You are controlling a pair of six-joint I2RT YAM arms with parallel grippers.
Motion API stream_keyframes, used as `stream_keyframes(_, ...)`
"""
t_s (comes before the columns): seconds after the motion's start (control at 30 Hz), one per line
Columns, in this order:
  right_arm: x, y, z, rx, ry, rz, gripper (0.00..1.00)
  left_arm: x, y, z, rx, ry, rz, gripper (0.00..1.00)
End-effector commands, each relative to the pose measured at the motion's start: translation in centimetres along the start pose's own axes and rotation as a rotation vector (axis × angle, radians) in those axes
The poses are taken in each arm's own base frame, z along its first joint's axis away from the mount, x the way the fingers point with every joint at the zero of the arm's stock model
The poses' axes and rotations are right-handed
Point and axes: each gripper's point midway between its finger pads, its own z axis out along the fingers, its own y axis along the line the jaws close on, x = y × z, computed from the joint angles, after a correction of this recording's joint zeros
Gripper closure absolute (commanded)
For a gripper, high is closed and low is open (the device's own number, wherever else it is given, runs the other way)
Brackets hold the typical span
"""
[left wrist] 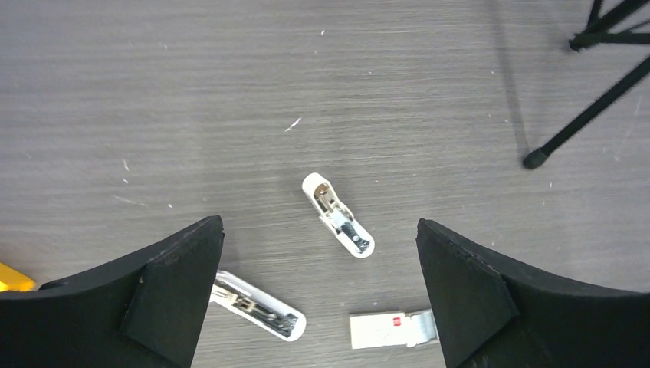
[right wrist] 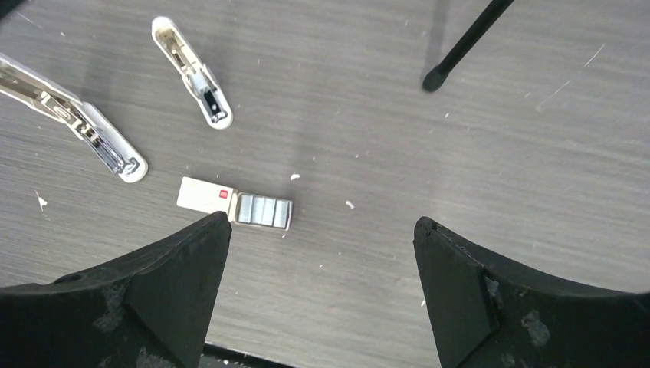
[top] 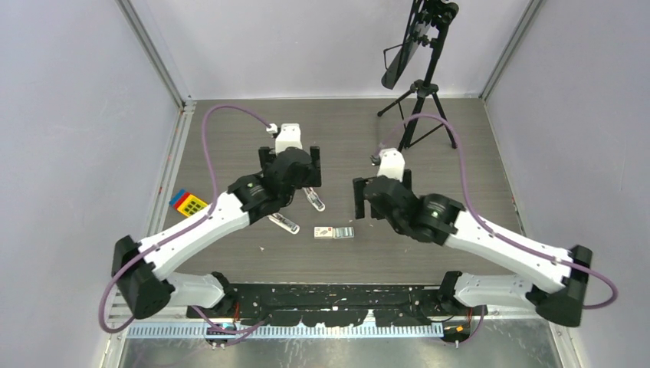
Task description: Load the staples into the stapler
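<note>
The stapler is the longer slim white one, lying open on the table with its silver channel up. It also shows in the left wrist view, partly behind a finger, and in the right wrist view. The staples sit as silvery strips in a grey tray slid halfway out of a small white box with a red mark. My left gripper hangs open above the table, holding nothing. My right gripper is open and empty, right of the box.
A shorter white stapler lies between the two grippers. A coloured block sits at the left. A black tripod stands at the back right, one foot near the grippers. Small white flecks dot the table.
</note>
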Motion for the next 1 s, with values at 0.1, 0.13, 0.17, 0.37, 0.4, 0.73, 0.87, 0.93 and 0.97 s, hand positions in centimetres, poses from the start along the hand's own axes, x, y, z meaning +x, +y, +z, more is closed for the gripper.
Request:
stream_keyframes(0.1, 2.0, 3.2, 1.1, -0.034, 0.224, 0.112, 0.06, -5.3, 3.3, -3.3, 0.116, -0.114, 0.186, 0.0)
stream_keyframes(0.13, 2.3, 3.8, 1.5, -0.057, 0.229, 0.134, 0.06, -5.6, 3.9, -3.6, 0.121, -0.115, 0.179, 0.0)
stream_keyframes(0.17, 2.6, 4.3, 1.9, -0.077, 0.237, 0.156, 0.06, -5.8, 4.5, -3.9, 0.118, -0.124, 0.177, 0.0)
stream_keyframes(0.37, 4.4, 4.5, 4.4, -0.005, 0.29, 0.221, 0.11, -5.8, 7.7, -6.2, 0.085, -0.23, 0.22, 0.0)
stream_keyframes(0.4, 4.8, 4.6, 4.8, 0.008, 0.306, 0.222, 0.12, -5.6, 8.2, -6.4, 0.074, -0.241, 0.229, 0.0)
stream_keyframes(0.73, 9.2, 6.3, 8.0, 0.109, 0.483, 0.172, 0.38, -4.8, 11.2, -7.1, -0.012, -0.332, 0.274, 0.0)
stream_keyframes(0.87, 10.2, 6.9, 9.0, 0.13, 0.523, 0.124, 0.51, -4.5, 11.6, -7.2, -0.017, -0.351, 0.273, 0.0)
stream_keyframes(0.93, 10.7, 7.5, 9.3, 0.122, 0.538, 0.112, 0.57, -4.8, 11.8, -7.5, -0.016, -0.373, 0.278, 0.0)
stream_keyframes(0.97, 10.9, 7.9, 9.5, 0.111, 0.546, 0.108, 0.61, -4.9, 11.9, -7.7, -0.018, -0.381, 0.279, 0.0)
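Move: Nearly straight below the right hand, the staples in the open tray lie about 7 cm to its left, 1 cm ahead and some 19 cm down. The closed staple box joins the tray 5 cm farther left; the small stapler is 9 cm farther out and 8 cm left of the tray, and the long stapler 3 cm farther out and 16 cm left of it. From the left hand the staples are about 7 cm back, 11 cm to the right and 20 cm down. Sinking some 14 cm while sliding about 7 cm left, the empty right hand comes over the open staple tray, its fingers tipping about 30 degrees further down and closing from wide open to roughly half, still clear of the staples. The left hand, empty and wide open, swings about 12 cm left and 4 cm back, rising and then partly sinking again, away from the small stapler and the tray. ##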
